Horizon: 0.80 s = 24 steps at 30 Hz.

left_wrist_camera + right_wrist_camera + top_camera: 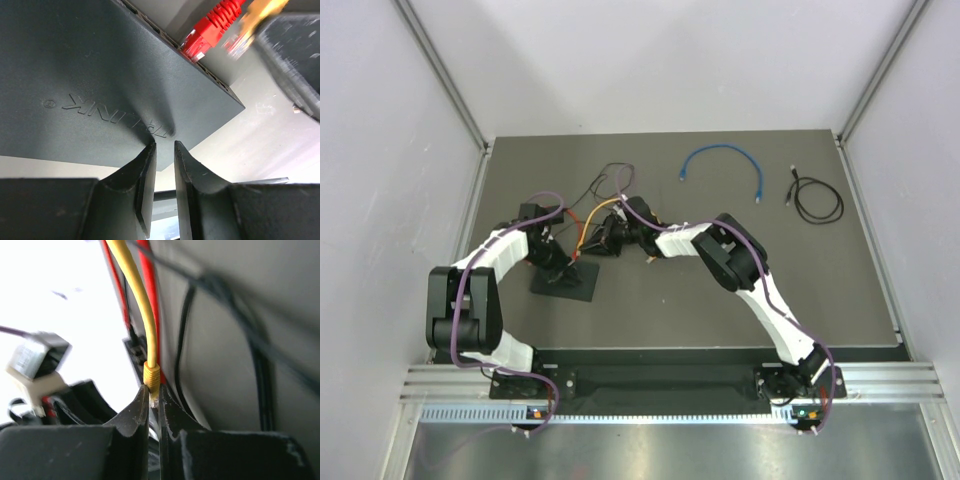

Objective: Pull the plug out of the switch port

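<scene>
The switch (95, 65) is a flat black slab with raised lettering, lying at mid-left of the table (563, 283). My left gripper (164, 145) stands over it (558, 262), jaws a narrow gap apart and empty, tips at the slab's near corner. A red plug (207, 30) sits in a port on the far edge. My right gripper (154, 390) is shut on the yellow plug (152, 376), just behind the switch. In the left wrist view that yellow plug (260, 12) shows blurred, a little off the port edge.
Red (148, 295) and yellow (131, 285) cables run away from the ports, with black cords (186, 340) beside them. A blue cable (725, 165) and a coiled black cable (817, 200) lie at the back right. Grey walls close the table's sides.
</scene>
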Tool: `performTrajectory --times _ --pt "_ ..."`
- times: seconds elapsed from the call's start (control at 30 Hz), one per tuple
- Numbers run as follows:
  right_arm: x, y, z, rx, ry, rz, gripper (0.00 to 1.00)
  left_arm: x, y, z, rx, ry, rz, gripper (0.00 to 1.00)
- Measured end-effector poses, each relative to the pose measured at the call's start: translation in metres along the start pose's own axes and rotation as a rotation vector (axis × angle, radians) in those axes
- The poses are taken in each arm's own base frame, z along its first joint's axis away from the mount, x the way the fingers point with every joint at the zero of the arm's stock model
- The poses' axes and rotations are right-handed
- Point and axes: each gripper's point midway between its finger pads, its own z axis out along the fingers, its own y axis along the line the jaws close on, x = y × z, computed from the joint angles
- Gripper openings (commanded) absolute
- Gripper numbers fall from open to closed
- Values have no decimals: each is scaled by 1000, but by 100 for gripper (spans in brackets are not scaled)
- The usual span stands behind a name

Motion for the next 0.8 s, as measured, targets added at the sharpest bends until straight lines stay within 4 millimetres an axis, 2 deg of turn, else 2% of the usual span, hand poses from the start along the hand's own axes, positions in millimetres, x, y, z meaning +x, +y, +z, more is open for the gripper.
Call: performTrajectory --times 0.13,0.3,0.37,0.5,0.6,0.8 --pt "-12 1 2 17 -29 -10 0 0 0 0 1 -2 -1 28" --pt "-25 -3 0 133 -48 -143 0 -1 -2 -2 11 -8 5 28" --pt "-24 -9 -8 179 -39 -191 0 -1 -2 -2 16 -13 12 28" --pt "-10 -13 -35 254 18 -251 0 -2 -2 -4 25 -28 36 28" --pt "-1 1 -56 266 55 -301 0 -2 -2 -4 25 -33 53 28" --pt "28 69 -103 150 125 -422 0 -5 -2 -6 19 -48 86 28"
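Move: The yellow plug is already out of its port, pinched in the right fingers. From that hand the switch's middle lies about 7 cm back, 4 cm left and 2 cm lower, and the red plug, still seated, some 2 cm back and 2 cm left. The yellow cable's loose end is roughly 17 cm right and 1 cm back. The left hand is on the switch, the yellow plug about 8 cm ahead and 1 cm right of it. Forward first, a little over 2 cm straight out from the ports, the right hand draws the freed yellow plug off. It then swings back and to the right and climbs ever faster away from the switch, ending about 10 cm higher, 7 cm right and 3 cm back. Its wrist turns some 25 degrees, partly counter-clockwise, while the closed fingers keep their pinch; the left fingertips stay at the switch. ##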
